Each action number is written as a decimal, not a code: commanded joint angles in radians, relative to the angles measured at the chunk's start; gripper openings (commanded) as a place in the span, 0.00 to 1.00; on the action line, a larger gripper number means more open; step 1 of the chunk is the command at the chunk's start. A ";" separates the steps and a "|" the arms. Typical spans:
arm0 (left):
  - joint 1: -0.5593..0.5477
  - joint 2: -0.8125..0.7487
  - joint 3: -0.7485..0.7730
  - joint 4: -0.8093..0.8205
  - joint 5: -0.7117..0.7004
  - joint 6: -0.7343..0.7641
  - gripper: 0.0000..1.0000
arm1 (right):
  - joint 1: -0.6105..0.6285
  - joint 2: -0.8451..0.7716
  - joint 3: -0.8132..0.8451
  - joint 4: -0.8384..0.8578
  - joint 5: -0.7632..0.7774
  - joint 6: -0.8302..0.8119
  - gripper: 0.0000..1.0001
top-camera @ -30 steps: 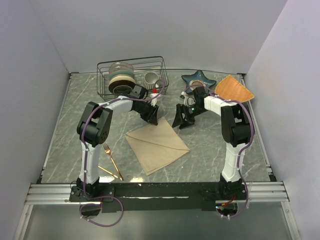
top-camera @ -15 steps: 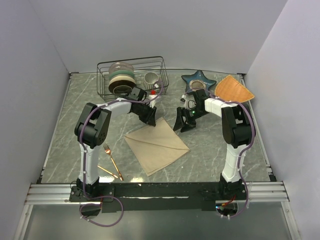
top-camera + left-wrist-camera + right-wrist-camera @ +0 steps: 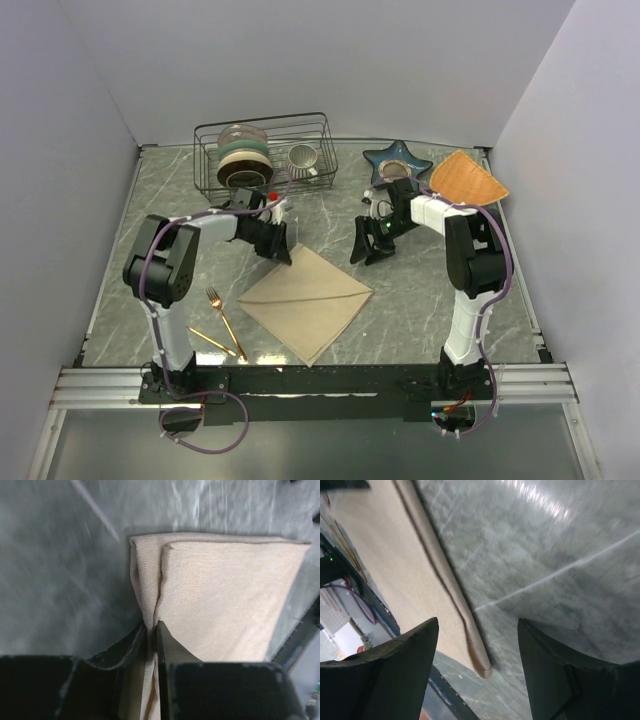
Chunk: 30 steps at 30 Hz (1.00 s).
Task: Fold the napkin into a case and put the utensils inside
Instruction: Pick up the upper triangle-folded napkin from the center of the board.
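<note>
The beige napkin (image 3: pixel 308 300) lies folded double as a diamond on the marble table, with a diagonal edge running across it. My left gripper (image 3: pixel 283 250) is shut on the napkin's far corner. In the left wrist view the cloth (image 3: pixel 225 595) bunches into a pinched ridge between the black fingers (image 3: pixel 175 655). My right gripper (image 3: pixel 372 245) hangs open just right of the napkin, holding nothing. Its wrist view shows the napkin's rolled edge (image 3: pixel 445 575) running below and left of the open gripper (image 3: pixel 477 625). The gold fork (image 3: pixel 224 318) and the spoon (image 3: pixel 212 340) lie left of the napkin, near the front.
A wire dish rack (image 3: pixel 265 150) with plates and a cup stands at the back left. A blue star-shaped dish (image 3: pixel 397 160) and an orange wedge mat (image 3: pixel 468 178) sit at the back right, behind the right arm.
The left gripper closed on the napkin's far corner and pulled it left. The napkin turned and slid left and nearer. The right gripper stayed open and hardly moved.
</note>
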 commanded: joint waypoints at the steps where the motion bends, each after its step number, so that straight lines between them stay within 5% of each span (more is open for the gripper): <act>1: 0.001 -0.098 -0.110 0.065 0.108 -0.126 0.23 | 0.035 0.030 0.129 0.016 0.006 0.014 0.70; 7: 0.042 -0.186 -0.147 0.122 0.053 -0.196 0.51 | 0.127 0.082 0.171 0.064 -0.034 0.041 0.70; 12: 0.124 -0.204 -0.121 0.123 0.099 -0.138 0.63 | 0.184 0.128 0.191 0.108 -0.036 0.077 0.62; 17: 0.153 -0.180 -0.073 0.096 0.168 -0.071 0.66 | 0.221 0.179 0.220 0.142 -0.046 0.118 0.56; 30: 0.153 -0.051 -0.038 0.202 0.303 -0.025 0.79 | 0.254 0.135 0.203 0.177 -0.060 0.115 0.00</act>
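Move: The napkin lies as a folded diamond; my left hand already pinches its far-left edge, with the napkin's middle about 11 cm back and 4 cm right, the far corner 5 cm ahead and 3 right, and the fork roughly 17 cm back and 17 left. My open right hand aims at the far-right edge, level and some 10 cm left, a centimetre below. The star dish sits about 26 cm ahead of it and 10 right. My left hand draws the pinched edge about 3 cm back and opens to let it go, then climbs some 5 cm while swinging forward and a little left, fingers spreading wide, before starting to sink. My right hand arcs over and down about 11 cm to the left onto the far-right edge near the corner, turning slightly counter-clockwise, and closes its fingers on that edge. ##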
